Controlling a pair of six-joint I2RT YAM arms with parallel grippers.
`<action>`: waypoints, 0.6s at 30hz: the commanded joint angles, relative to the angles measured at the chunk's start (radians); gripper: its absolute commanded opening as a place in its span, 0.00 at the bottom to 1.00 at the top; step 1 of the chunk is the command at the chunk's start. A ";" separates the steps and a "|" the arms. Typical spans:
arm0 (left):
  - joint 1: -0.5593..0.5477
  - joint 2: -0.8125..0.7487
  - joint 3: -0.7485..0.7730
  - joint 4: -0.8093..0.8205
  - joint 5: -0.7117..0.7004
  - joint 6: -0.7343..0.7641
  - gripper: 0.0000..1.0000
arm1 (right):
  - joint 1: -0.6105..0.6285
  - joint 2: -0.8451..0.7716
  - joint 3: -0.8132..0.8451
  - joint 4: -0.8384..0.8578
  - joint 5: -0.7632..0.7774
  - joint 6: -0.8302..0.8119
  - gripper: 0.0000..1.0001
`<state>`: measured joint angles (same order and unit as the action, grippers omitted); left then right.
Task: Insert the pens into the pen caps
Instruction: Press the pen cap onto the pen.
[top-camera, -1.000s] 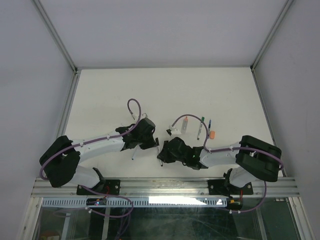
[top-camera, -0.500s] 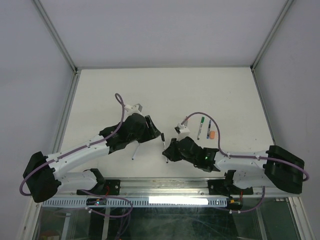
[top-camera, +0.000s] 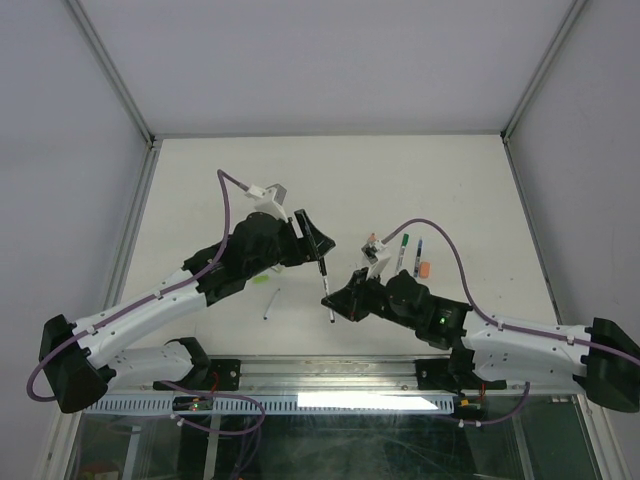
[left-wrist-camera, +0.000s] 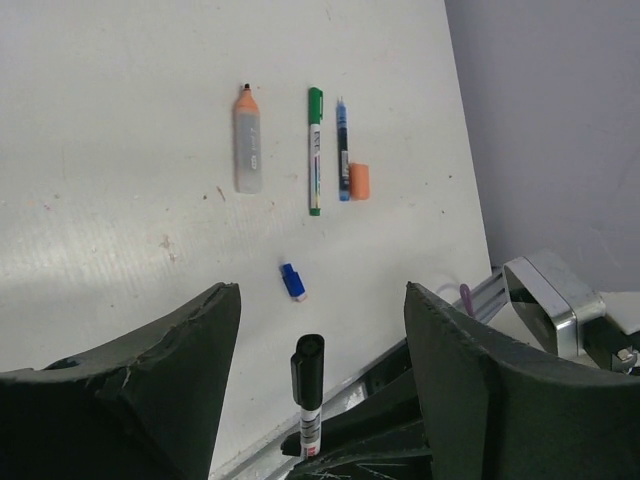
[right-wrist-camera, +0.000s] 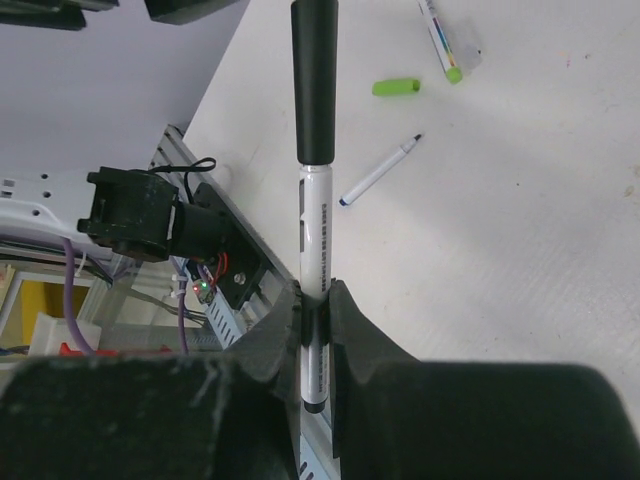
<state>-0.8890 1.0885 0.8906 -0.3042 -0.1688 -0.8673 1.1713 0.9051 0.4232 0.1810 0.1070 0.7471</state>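
Observation:
My right gripper (right-wrist-camera: 315, 296) (top-camera: 345, 299) is shut on the white barrel of a pen (right-wrist-camera: 314, 250) (top-camera: 329, 303), held off the table. A black cap (right-wrist-camera: 314, 80) (left-wrist-camera: 307, 368) (top-camera: 322, 267) sits on that pen's end. My left gripper (left-wrist-camera: 320, 300) (top-camera: 313, 238) is open, its jaws standing either side of the black cap without touching it. A green cap (right-wrist-camera: 396, 87) (top-camera: 260, 279) and an uncapped pen (right-wrist-camera: 380, 170) (top-camera: 268, 303) lie on the table under the left arm.
An orange-capped marker (left-wrist-camera: 247, 140), a green pen (left-wrist-camera: 314, 150) (top-camera: 402, 250), a blue pen (left-wrist-camera: 342, 150) (top-camera: 418, 254) and an orange cap (left-wrist-camera: 360, 181) (top-camera: 425, 269) lie side by side at the right. A blue cap (left-wrist-camera: 292, 281) lies nearer. The table's front rail (top-camera: 330, 372) runs below both arms.
My left gripper was shut at the pen a second ago; it has opened and moved up around the black cap. Both arms have risen higher above the table, the right still carrying the black-capped pen.

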 joint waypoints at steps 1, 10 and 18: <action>-0.001 -0.016 0.038 0.090 0.074 0.043 0.67 | 0.001 -0.059 0.035 0.024 0.001 -0.025 0.00; -0.001 0.003 0.031 0.136 0.173 0.026 0.57 | 0.000 -0.069 0.061 0.005 0.025 -0.037 0.00; -0.001 0.019 0.013 0.162 0.202 0.021 0.45 | -0.001 -0.112 0.055 0.004 0.085 -0.033 0.00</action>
<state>-0.8890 1.1000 0.8917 -0.2111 -0.0139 -0.8516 1.1713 0.8330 0.4339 0.1543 0.1417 0.7307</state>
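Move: The black cap, already sitting on the pen that the right hand holds tilted upward, is about 3 cm back from the open left hand, level sideways and some 2 cm below. From the right hand this cap is roughly 5 cm ahead, 1 cm left and 5 cm up. On the table some 20 cm below the left hand, the blue cap lies 13 cm right and 3 cm back, and the blue-ended pen 11 cm left and 4 cm back. Still clear of the black cap, the left fingers narrow around it by about a third of their gap without shutting, while that hand eases some 3 cm right, with smaller shifts up and back towards the cap, turning clockwise just under 10 degrees. The right hand keeps its pinch on the pen barrel and lifts it about 2 cm, barely tilting. ##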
